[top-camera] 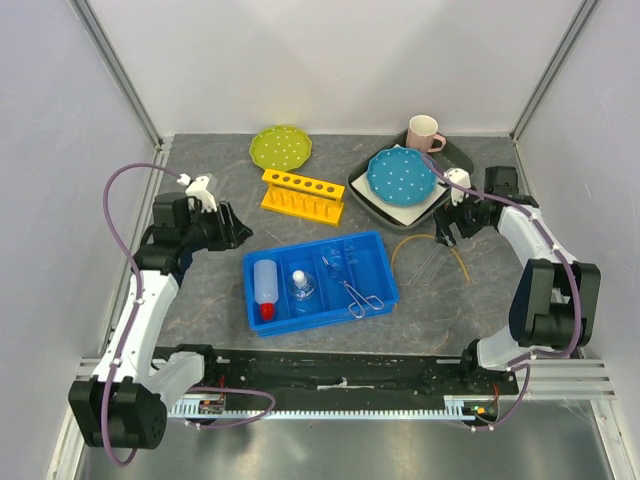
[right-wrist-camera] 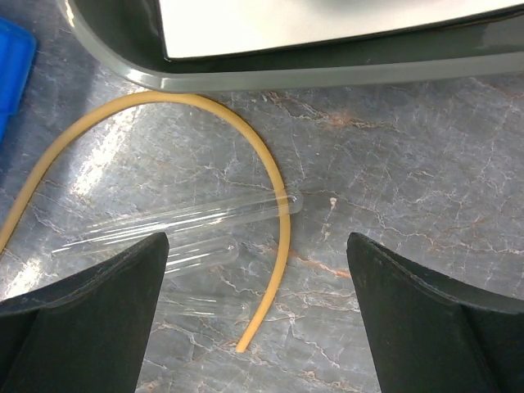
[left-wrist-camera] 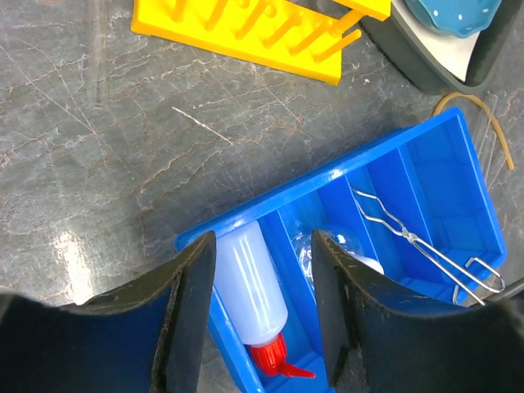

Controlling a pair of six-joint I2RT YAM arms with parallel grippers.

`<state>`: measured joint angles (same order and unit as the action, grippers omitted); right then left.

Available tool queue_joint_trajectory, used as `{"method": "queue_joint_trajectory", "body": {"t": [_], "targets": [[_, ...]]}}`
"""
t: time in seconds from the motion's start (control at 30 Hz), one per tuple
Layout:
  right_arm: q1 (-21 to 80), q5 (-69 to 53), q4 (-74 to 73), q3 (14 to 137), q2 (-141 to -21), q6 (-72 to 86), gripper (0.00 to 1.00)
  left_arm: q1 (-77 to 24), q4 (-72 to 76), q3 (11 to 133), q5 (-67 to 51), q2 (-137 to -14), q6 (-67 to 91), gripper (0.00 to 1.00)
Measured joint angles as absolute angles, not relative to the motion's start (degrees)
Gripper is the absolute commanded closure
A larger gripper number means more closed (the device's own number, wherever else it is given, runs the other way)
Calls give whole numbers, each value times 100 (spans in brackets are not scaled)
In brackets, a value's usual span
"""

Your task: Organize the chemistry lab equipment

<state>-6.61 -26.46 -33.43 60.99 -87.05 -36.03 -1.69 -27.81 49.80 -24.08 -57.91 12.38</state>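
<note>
A blue divided tray sits mid-table. Its left compartment holds the white squeeze bottle with a red nozzle. The clear flask lies in the middle one, and the metal tongs lie to its right. My left gripper hovers open beside the tray's left end. In the left wrist view the bottle shows between the fingers, lying below in the tray, not gripped. The tan tubing lies on the table right of the tray. My right gripper stands wide open above the tubing's free end.
Three clear test tubes lie under and beside the tubing. A yellow rack stands behind the blue tray. At the back are a green dotted plate, a pink mug and a grey tray carrying a blue dotted plate.
</note>
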Motion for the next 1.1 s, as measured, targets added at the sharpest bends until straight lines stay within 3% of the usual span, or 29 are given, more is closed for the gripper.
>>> {"method": "queue_joint_trajectory", "body": {"t": [0.27, 0.6, 0.8, 1.1], "targets": [[-1076, -2493, -3522, 6189, -8919, -3522, 12, -169, -2665, 4386, -2399, -5124, 1236, 43], [-1282, -2324, -3544, 6112, -9432, -3197, 42, -169, -2687, 4246, -2392, -4947, 1232, 42], [-1282, -2215, -3415, 6051, -9762, -2991, 55, -169, -2685, 4246, -2394, -4908, 1232, 42], [-1282, -2106, -3183, 5859, -9845, -2810, 62, -169, -2683, 4246, -2416, -4908, 1232, 42]]}}
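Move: The tubing's right leg lies about 3 cm back and 5 cm to the right of my right hand, some 10 cm below. Down on the table as well, the glass tubes lie roughly 5 cm back and 2 cm left of this hand; the grey tray is about 22 cm ahead and 4 cm left, and the blue box some 9 cm back and 28 cm left. From my left hand that leg is about 50 cm right, 3 cm ahead and 20 cm down. I swing my empty right hand about 4.5 cm right and a little back, past the glass tubes, then sink it mostly straight down, nearly 8 cm in all, onto the tubing's right leg near its free end. On the way my fingers tip steeper and turn some 15 degrees clockwise, narrowing from wide open to under half, one either side of the tubing. My left hand draws back about 2.5 cm, then waits empty. ##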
